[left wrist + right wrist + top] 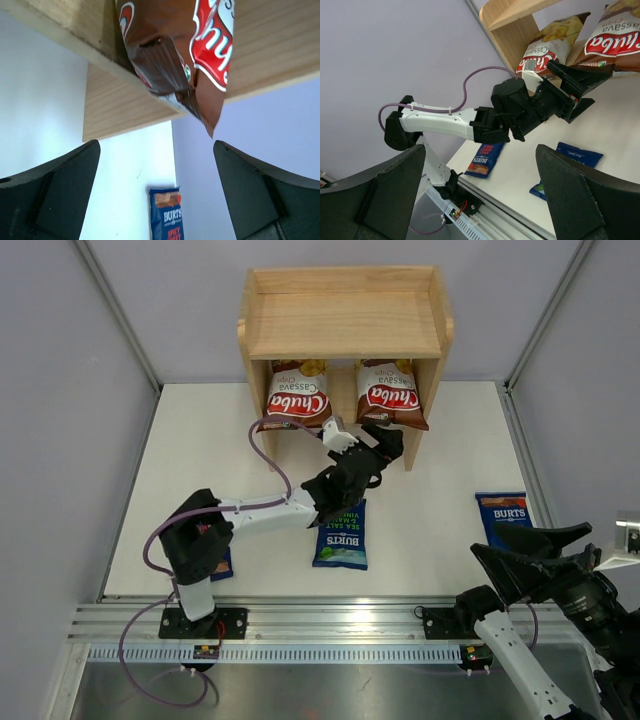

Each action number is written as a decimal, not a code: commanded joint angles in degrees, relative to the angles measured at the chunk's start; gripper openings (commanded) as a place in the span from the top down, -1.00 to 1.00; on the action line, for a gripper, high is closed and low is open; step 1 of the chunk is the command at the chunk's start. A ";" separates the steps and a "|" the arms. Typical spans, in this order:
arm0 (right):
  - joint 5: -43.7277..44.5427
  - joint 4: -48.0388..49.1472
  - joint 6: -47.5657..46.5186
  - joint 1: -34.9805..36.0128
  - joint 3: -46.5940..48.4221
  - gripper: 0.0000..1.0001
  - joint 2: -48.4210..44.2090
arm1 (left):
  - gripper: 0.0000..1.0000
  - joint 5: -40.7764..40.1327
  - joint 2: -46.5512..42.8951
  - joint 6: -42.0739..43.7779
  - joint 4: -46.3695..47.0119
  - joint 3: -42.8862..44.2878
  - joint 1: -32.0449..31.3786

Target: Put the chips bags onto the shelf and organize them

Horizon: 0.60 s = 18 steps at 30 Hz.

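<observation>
The wooden shelf (pixel 345 325) stands at the back of the table, and two brown Chuba chips bags (pixel 297 395) (pixel 392 395) lean upright in its lower tier. My left gripper (pixel 383 443) is open just in front of the right Chuba bag (pixel 175 55) and holds nothing; the left wrist view shows that bag's lower corner hanging above the wide gap between the fingers. Three blue Burts bags lie flat on the table: one in the middle (pixel 340 535), one on the right (pixel 502 512), one by the left arm's base (pixel 222 562). My right gripper (pixel 487 540) hangs open and empty at the near right.
The shelf's top tier carries nothing. Grey walls close in the white table (pixel 200 460) on both sides. A metal rail (pixel 320 625) runs along the near edge. The left arm's purple cable (pixel 268 455) loops over the table left of the shelf.
</observation>
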 commanded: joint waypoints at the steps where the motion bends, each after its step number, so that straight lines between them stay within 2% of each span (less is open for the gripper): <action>1: -2.91 3.09 0.00 0.07 -2.18 -0.99 1.72 | -0.98 -0.13 -7.66 2.41 2.28 -4.74 -1.17; 5: -2.82 2.57 -2.11 0.16 -4.21 -0.99 1.81 | -0.98 -4.43 -16.54 7.41 -1.76 -11.51 -6.61; 9: -2.47 3.44 -3.34 0.07 -7.98 -0.99 0.76 | -0.98 -7.60 -23.92 10.93 -19.31 -13.64 -10.40; 14: -1.51 4.58 -3.17 0.07 -11.41 -0.99 -0.38 | -0.98 -12.87 -31.31 7.17 -45.38 -15.49 -12.08; 16: -1.68 5.02 -2.47 0.07 -13.26 -0.99 -0.73 | -0.98 -15.50 -33.76 3.75 -52.27 -16.81 -11.90; 17: -1.77 5.55 -2.20 0.07 -13.78 -0.99 -0.82 | -0.98 -16.65 -34.48 -0.71 -60.31 -17.07 -11.90; 18: -1.86 5.90 -1.85 0.16 -14.75 -0.99 -1.00 | -0.98 -17.88 -35.27 -1.97 -63.44 -18.20 -11.73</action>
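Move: The sea salt Burts bag lies on the table about 15 cm back from the left gripper, 9 cm to its left and roughly 22 cm below. The right Chuba bag sits on the lower shelf some 11 cm straight ahead, the left Chuba bag 17 cm left of that one. From the right gripper the sea salt bag is about 17 cm ahead, 23 cm left and 44 cm down; the sweet chilli bag is 18 cm ahead, 20 cm right, equally low. Bring the empty left gripper back from the shelved right Chuba bag about 14 cm, swinging left nearly as far, faster towards the end, to come over the sea salt Burts bag. Rise slightly, then sink again while rolling its left side up some 30 degrees. Meanwhile lower the right gripper with a smaller reach forward, tipping it down a little. Keep both wide open, touching nothing. ##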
